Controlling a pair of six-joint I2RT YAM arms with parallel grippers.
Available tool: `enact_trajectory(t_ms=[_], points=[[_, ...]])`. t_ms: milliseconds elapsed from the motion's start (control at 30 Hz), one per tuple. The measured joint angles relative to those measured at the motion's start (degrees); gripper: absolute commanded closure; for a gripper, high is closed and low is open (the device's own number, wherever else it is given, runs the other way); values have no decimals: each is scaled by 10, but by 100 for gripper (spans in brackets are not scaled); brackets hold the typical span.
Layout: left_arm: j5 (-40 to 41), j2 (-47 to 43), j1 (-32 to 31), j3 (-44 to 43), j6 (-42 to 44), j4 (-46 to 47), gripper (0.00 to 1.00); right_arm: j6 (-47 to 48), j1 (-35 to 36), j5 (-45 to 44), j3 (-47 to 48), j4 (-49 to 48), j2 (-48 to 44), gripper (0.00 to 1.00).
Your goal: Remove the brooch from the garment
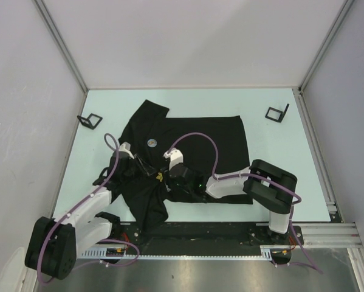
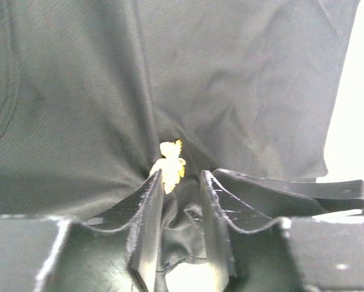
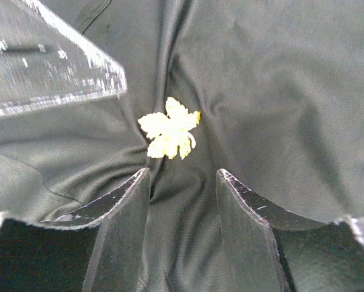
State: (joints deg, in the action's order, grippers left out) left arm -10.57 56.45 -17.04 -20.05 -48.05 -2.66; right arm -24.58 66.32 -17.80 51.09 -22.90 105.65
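The garment (image 1: 197, 140), a black T-shirt, lies rumpled on the pale table (image 1: 279, 152). A small yellow leaf-shaped brooch (image 1: 160, 177) is pinned to it where creases run together. Both grippers sit low at the brooch from either side. My left gripper (image 1: 149, 171) is closing; in its wrist view the brooch (image 2: 170, 163) sits just past the left fingertip (image 2: 152, 182), and a loose fold of cloth lies in the gap. My right gripper (image 1: 172, 174) is open over creased cloth, the brooch (image 3: 169, 129) just beyond its fingertips (image 3: 139, 182).
Two small black wire stands sit at the back left (image 1: 89, 120) and back right (image 1: 278, 113) of the table. The shirt bears a small round light emblem (image 1: 152, 143). Grey walls close in the table on three sides. The left arm's finger (image 3: 48, 67) shows in the right wrist view.
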Motion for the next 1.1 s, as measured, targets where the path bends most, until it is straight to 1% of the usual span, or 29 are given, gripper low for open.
enact_trajectory(t_ms=[33, 200, 233, 333, 433, 667, 900, 1000, 1100], points=[[3, -3, 0, 5, -4, 0, 72, 5, 0, -2, 10, 14, 0, 47], [17, 2, 0, 28, -13, -12, 79, 48, 17, -40, 115, 96, 25, 45], [20, 3, 0, 32, -14, -14, 82, 55, 23, -48, 130, 105, 30, 44], [33, 10, 0, 39, -15, -22, 85, 78, 43, -78, 175, 145, 47, 44], [41, 17, 2, 43, -16, -29, 85, 94, 57, -99, 205, 177, 70, 45], [34, 14, 9, 68, -40, 8, 87, 113, 59, -118, 213, 214, 97, 47], [31, -4, 10, 89, -56, 31, 87, 123, 59, -117, 220, 213, 112, 45], [33, -29, 10, 103, -60, 28, 85, 123, 59, -117, 221, 210, 118, 43], [37, -52, 10, 110, -60, 17, 83, 123, 59, -116, 222, 203, 125, 44]])
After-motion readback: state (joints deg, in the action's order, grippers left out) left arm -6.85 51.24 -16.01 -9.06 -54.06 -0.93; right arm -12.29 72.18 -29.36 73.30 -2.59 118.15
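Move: The brooch lies roughly 2 cm ahead of my right hand, 3 cm to its left and 3 cm below. From my left hand, it is about 2 cm ahead, 3 cm to the right and 5 cm down. The round badge is some 12 cm farther out than the brooch and 3 cm to its left, while the garment's near sleeve is about 13 cm nearer me and 4 cm to the brooch's left. I drop my left hand about 5 cm, easing back and left away from the brooch, and nearly shut its fingers on the cloth beside it. My right hand, fingers staying half open, rises and swings left, then sinks back down, ending some 4 cm left and a little lower at the brooch, with its left side rolled down about 20 degrees. ##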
